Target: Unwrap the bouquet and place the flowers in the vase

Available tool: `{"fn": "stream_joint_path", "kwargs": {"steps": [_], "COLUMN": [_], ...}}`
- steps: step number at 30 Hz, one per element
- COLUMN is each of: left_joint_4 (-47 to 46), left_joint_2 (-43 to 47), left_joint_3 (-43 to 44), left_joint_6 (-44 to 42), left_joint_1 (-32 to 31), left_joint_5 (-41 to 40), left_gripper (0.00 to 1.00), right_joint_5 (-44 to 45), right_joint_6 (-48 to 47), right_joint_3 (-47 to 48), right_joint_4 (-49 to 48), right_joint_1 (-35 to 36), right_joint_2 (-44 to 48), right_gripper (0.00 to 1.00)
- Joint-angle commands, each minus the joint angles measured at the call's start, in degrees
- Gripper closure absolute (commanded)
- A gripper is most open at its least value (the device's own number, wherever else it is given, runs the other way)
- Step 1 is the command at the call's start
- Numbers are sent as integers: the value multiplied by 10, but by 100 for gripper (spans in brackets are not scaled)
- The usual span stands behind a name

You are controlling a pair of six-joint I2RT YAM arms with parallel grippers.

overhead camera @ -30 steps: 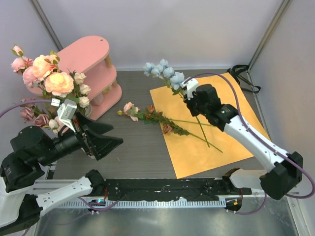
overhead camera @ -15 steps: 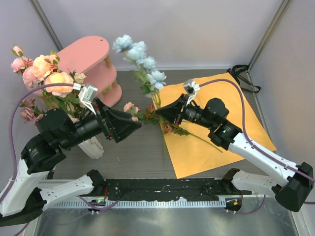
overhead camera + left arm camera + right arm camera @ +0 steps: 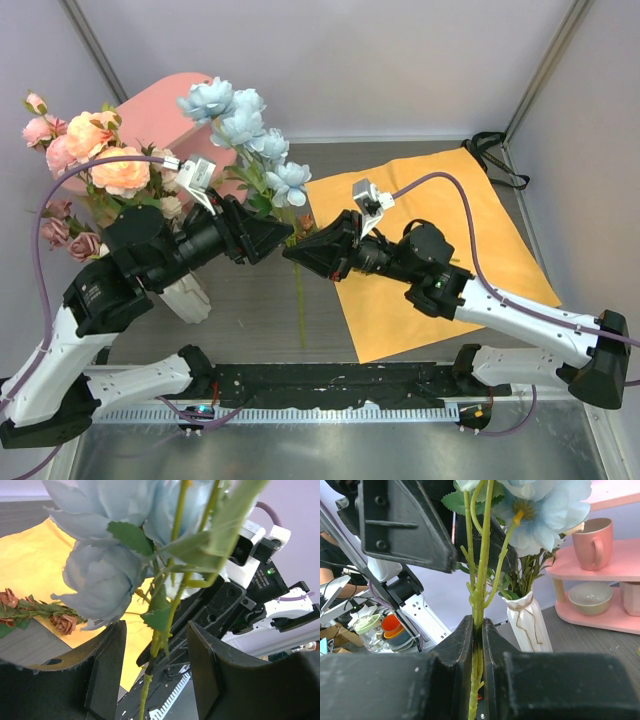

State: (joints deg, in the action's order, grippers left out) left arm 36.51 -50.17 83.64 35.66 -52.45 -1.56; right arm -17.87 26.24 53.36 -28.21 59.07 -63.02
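My right gripper (image 3: 292, 250) (image 3: 477, 622) is shut on the green stem of a pale-blue flower spray (image 3: 240, 115) (image 3: 540, 510) and holds it upright over the table's middle. My left gripper (image 3: 283, 236) (image 3: 157, 630) faces it. Its fingers (image 3: 107, 670) stand apart on either side of that stem (image 3: 161, 640) without touching it. The cream ribbed vase (image 3: 190, 297) (image 3: 527, 620) stands at the left, partly behind my left arm, and holds pink and peach flowers (image 3: 120, 170). The orange sheet (image 3: 440, 250) lies flat on the right. Small dark red blooms (image 3: 62, 622) lie at its edge.
A pink three-tier shelf (image 3: 170, 110) (image 3: 620, 615) stands at the back left with a pink cup (image 3: 592, 542) and a white bowl (image 3: 590, 597). The black ribbon (image 3: 490, 150) lies at the sheet's far corner.
My right gripper carried the pale-blue spray left off the sheet and stood it upright. My left arm swung right to meet it, its jaws narrowing around the stem.
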Motion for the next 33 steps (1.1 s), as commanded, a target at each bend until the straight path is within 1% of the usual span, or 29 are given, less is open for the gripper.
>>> {"fn": "stream_joint_path", "kwargs": {"steps": [1, 4, 6, 7, 8, 11, 12, 13, 14, 16, 17, 19, 21, 22, 25, 27, 28, 31, 33], "left_joint_4": [-26, -28, -32, -36, -38, -29, -23, -7, 7, 52, 68, 114, 143, 166, 189, 175, 142, 87, 74], "left_joint_2": [-3, -6, -5, -4, -4, 2, 5, 11, 16, 29, 33, 46, 54, 56, 63, 83, 94, 121, 123], "left_joint_3": [12, 17, 19, 19, 20, 28, 32, 42, 50, 85, 99, 139, 165, 189, 216, 207, 181, 134, 125], "left_joint_6": [5, -1, -2, -5, -8, -23, -29, -39, -58, -87, -121, -155, -211, -231, -291, -318, -343, -393, -414], "left_joint_1": [-2, -2, -2, -2, -2, -2, -2, -2, -1, -2, -2, -1, -2, -2, -2, -2, -2, -2, -2], "left_joint_5": [-16, -17, -15, -13, -9, -7, -7, -10, -15, -26, -27, -32, -55, -71, -144, -182, -187, -202, -222], "left_gripper": [45, 51, 61, 68, 80, 100, 100, 100, 100, 100, 100, 100, 100, 100, 100, 100, 100, 100, 100], "right_joint_5": [21, 20, 22, 24, 26, 17, 17, 22, 46, 70, 79, 113, 142, 148, 172, 176, 197, 210, 216], "right_joint_6": [-15, -22, -29, -36, -39, -61, -62, -62, -56, -58, -72, -85, -104, -109, -117, -117, -117, -115, -115], "right_joint_3": [39, 45, 47, 48, 52, 60, 63, 64, 66, 63, 55, 40, 32, 24, 8, 2, -5, -16, -18], "right_joint_4": [-50, -49, -47, -45, -37, -23, -19, -14, -3, 12, 21, 31, 46, 51, 64, 75, 78, 88, 94], "right_joint_1": [17, 28, 34, 36, 42, 50, 52, 52, 53, 53, 52, 53, 53, 53, 52, 54, 53, 53, 53], "right_joint_2": [-4, -13, -18, -21, -23, -32, -36, -37, -37, -27, -21, -4, 9, 18, 29, 34, 35, 39, 42], "right_gripper": [99, 99, 99, 99, 99, 98, 87, 61, 50, 31, 28, 24, 23, 22, 22, 22, 22, 22, 22]}}
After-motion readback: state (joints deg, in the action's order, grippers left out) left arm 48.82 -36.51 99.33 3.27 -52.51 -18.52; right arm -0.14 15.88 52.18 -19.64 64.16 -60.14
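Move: The blue flowers' stem stands upright between the left gripper's open fingers, only about 1 cm ahead and 1 cm right of it, the blooms some 12 cm above. From the left hand the vase is roughly 23 cm left, 8 cm ahead and 33 cm below; the remaining rose spray lies about 25 cm ahead, 9 cm left and 43 cm down. From the right hand, pinching the stem, the left gripper is about 5 cm above and 1 cm ahead. Shut the left gripper on the blue flowers' stem, just above the right fingers, while those still grip; then open the right fingers wide. Carry the stem some 17 cm left to the vase's side, rising about 8 cm and drawing back slightly, tilting the fingers up some 30 degrees and swinging counter-clockwise. Ease the emptied right gripper back to the right, forward and down a little. ##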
